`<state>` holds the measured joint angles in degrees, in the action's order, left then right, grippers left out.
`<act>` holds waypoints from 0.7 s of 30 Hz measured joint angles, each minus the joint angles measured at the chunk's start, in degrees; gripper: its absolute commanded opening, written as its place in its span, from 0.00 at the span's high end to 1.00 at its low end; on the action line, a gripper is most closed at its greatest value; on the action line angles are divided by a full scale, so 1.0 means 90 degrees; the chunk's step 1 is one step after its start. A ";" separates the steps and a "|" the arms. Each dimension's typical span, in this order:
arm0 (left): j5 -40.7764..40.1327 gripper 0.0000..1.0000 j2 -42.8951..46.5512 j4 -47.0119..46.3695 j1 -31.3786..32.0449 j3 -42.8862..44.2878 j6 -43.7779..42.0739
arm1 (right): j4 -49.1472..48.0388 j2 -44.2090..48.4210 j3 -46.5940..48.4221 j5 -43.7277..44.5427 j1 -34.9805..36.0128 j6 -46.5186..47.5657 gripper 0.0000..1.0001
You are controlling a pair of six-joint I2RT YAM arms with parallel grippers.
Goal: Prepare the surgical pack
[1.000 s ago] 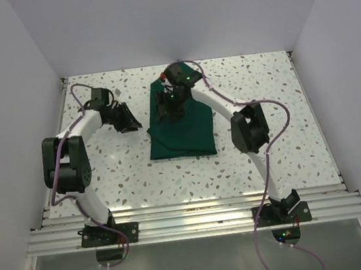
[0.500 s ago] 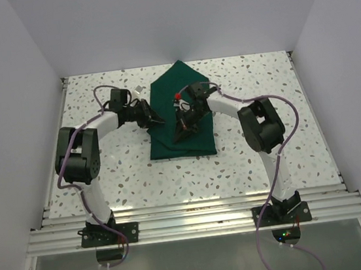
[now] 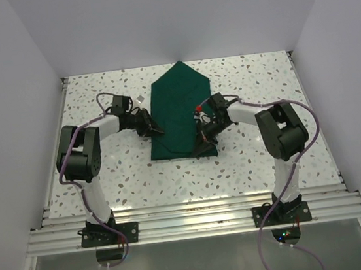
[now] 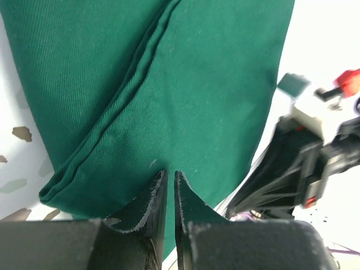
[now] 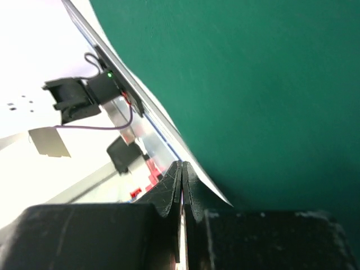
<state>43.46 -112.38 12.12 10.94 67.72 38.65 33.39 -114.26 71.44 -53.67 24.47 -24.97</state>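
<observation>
The surgical pack shows only as its dark green drape (image 3: 178, 105), lying flat mid-table with a pointed flap toward the back wall. My left gripper (image 3: 157, 130) sits at the drape's left edge. In the left wrist view its jaws (image 4: 167, 172) are closed to a thin slit on the green cloth (image 4: 214, 84), beside a thick fold (image 4: 84, 163). My right gripper (image 3: 202, 148) rests low at the drape's near right corner. In the right wrist view its jaws (image 5: 181, 163) are pressed fully together at the cloth's edge (image 5: 270, 84), and nothing shows between them.
The speckled tabletop (image 3: 113, 176) surrounds the drape, with white walls on three sides. The aluminium rail (image 3: 191, 220) with both arm bases runs along the near edge. The right arm's wrist (image 4: 306, 163) appears close by in the left wrist view.
The drape's upper flap was laid back toward the wall, forming a point. Both grippers closed. The right gripper slid from the drape's top to its near right corner; the left reached the left edge.
</observation>
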 measured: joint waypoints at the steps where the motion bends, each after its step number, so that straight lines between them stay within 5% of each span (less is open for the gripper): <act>1: 0.0000 0.86 0.0007 0.0032 0.0002 0.0000 -0.0044 | 0.0029 0.0134 -0.0073 0.0000 -0.0119 0.0017 0.99; 11: -0.0068 0.85 0.0415 0.0265 0.0279 0.0061 -0.0248 | 0.0095 0.0539 0.0090 0.0041 -0.0600 0.0092 0.99; 21: -0.0379 0.82 0.0401 0.0262 0.0027 -0.0029 -0.0274 | -0.0289 0.0588 -0.1073 0.0415 -0.1411 0.0039 0.99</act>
<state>40.05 -108.77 14.48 11.18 67.46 36.18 30.79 -108.97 61.78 -49.93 11.77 -24.62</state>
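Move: The right hand, fingers shut, is low over the near part of the folded green drape. The drape's near right corner lies about 7 cm to this hand's right, 2 cm back and 3 cm below; the left gripper is some 14 cm to its left and 9 cm farther out. From the left hand, that corner is roughly 20 cm right, 12 cm back and slightly below, while the drape's left edge is level with it, about 4 cm left. Rightwards, the right hand works along the near end of the folded drape in a shallow hop, some 8 cm towards its near right corner: it lifts about 3 cm while easing forward, then drops 5 cm to bring its shut fingertips down by the right edge, turning about 15 degrees clockwise. The left hand keeps hovering near the left edge, bobbing a centimetre or two up and back. ##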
